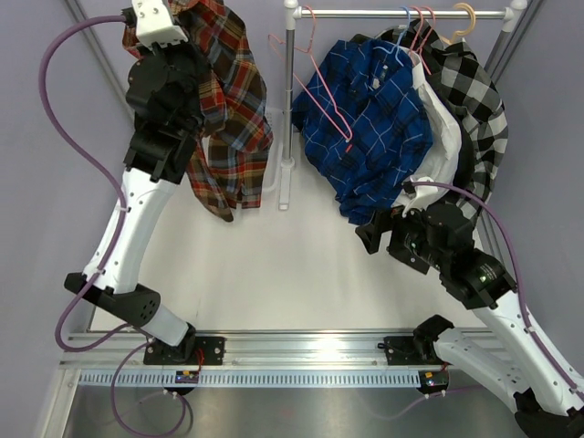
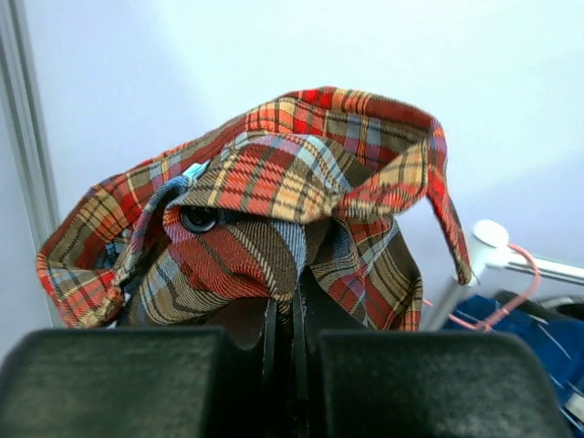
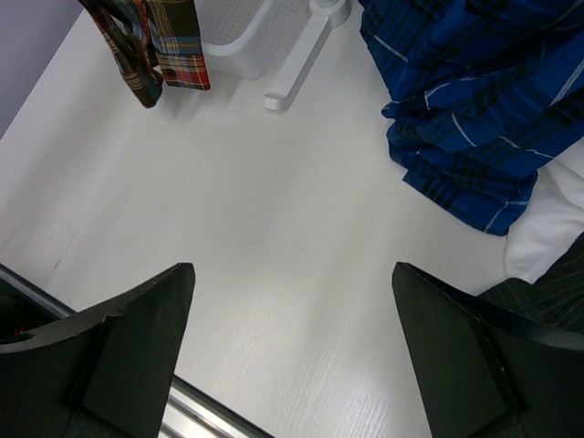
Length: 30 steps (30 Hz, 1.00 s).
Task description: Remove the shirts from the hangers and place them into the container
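My left gripper [image 2: 294, 306] is raised at the far left and shut on a bunched fold of the red-orange-navy plaid shirt [image 1: 228, 109], which hangs from it free of any hanger. Behind the shirt's lower part shows the rim of the white container [image 1: 267, 169], also seen as the container [image 3: 235, 36] with the plaid hem [image 3: 155, 46] dangling in front. An empty pink hanger [image 1: 319, 82] hangs beside the rack's left pole. The royal blue shirt [image 1: 374, 137] hangs on the rail. My right gripper [image 1: 372, 234] stands open and empty just below the blue shirt's hem [image 3: 474, 119].
A white rack [image 1: 401, 14] crosses the back, its left pole [image 1: 290, 55] standing on a foot [image 1: 284, 187]. On it also hang a white shirt [image 1: 444, 146] and a black-and-white checked shirt [image 1: 476, 91], on pink and tan hangers [image 1: 412, 26]. Bare white table [image 1: 292, 265] lies between the arms.
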### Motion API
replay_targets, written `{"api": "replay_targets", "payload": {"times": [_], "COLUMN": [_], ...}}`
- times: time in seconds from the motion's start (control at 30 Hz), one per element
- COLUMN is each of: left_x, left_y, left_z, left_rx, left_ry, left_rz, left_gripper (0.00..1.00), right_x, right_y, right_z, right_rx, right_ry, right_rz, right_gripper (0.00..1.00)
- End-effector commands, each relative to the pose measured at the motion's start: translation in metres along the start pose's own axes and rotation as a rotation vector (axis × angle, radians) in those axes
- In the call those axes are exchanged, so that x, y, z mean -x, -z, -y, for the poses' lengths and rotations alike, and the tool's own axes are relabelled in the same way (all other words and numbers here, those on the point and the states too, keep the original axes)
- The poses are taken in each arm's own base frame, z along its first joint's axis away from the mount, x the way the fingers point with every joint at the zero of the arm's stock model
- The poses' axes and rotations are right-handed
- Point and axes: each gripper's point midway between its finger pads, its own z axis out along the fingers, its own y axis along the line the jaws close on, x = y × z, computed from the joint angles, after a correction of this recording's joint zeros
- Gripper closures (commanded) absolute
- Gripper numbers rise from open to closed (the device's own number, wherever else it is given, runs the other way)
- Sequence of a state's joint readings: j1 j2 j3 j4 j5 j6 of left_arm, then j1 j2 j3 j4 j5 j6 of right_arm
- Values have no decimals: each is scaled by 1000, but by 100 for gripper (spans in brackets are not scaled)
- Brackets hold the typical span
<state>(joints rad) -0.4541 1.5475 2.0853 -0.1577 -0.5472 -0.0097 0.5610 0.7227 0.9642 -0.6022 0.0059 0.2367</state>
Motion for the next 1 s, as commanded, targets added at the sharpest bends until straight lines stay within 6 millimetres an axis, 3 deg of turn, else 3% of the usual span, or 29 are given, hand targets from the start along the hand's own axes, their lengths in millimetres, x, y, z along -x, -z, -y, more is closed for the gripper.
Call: {"api": "replay_targets", "payload": {"times": [0.0,0.13,0.17,0.27,0.4,0.57,0.63,0.67,0.8,0.97], "left_x": [12,-47,-71,-114,-205,-305,-335,-362,-415,-475], "left_y": [-19,-49,-60,-74,-87,-75,-70,-64,-48,-23], "left_z": [-1,-16,-20,-23,-18,-20,-18,-19,-11,-22], "left_rx": [18,100,121,133,113,79,59,46,-27,-34], "left_ry": [12,-74,-98,-150,-231,-276,-295,-320,-369,-428], "left_rz": [170,115,85,34,-109,-300,-365,-428,-567,-757], "left_gripper": [100,100,100,100,100,100,100,100,100,98], "right_x": [5,3,2,1,0,-3,-3,-3,-6,-7], "right_y": [-2,-2,-3,-3,-4,-6,-7,-7,-10,-12], "right_z": [-9,-10,-9,-9,-9,-8,-9,-9,-9,-9], "right_rx": [49,57,56,55,56,56,60,61,58,57], "right_ry": [-5,0,1,-1,0,-2,-2,-2,-2,-4], "right_rz": [22,18,14,14,9,2,0,-2,-13,-20], "right_gripper": [1,1,0,1,0,0,1,0,1,0]}}
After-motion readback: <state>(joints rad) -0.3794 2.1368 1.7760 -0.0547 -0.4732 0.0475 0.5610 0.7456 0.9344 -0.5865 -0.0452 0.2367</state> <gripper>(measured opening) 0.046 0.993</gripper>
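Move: Below and a little out from the left hand, which holds the red plaid shirt high by its collar, sits the white container: its middle is about 11 cm ahead, 4 cm right and 54 cm down. The rack's left post meets the table about 13 cm right of the container's middle and level with it. The hanging blue shirt's middle is some 5 cm ahead of the hand, 35 cm right and 35 below. From the right hand, the container is about 33 cm ahead, 40 left and 23 down. Swinging outward and then mostly down, the left hand lowers the held shirt into the container: it sinks some 42 cm, with nearly all of its 18 cm forward reach made in the first half, and eases about 5 cm right. The wrist tips down roughly 40 degrees while its left side rises about 20; the fingers keep their shut grip on the collar. ##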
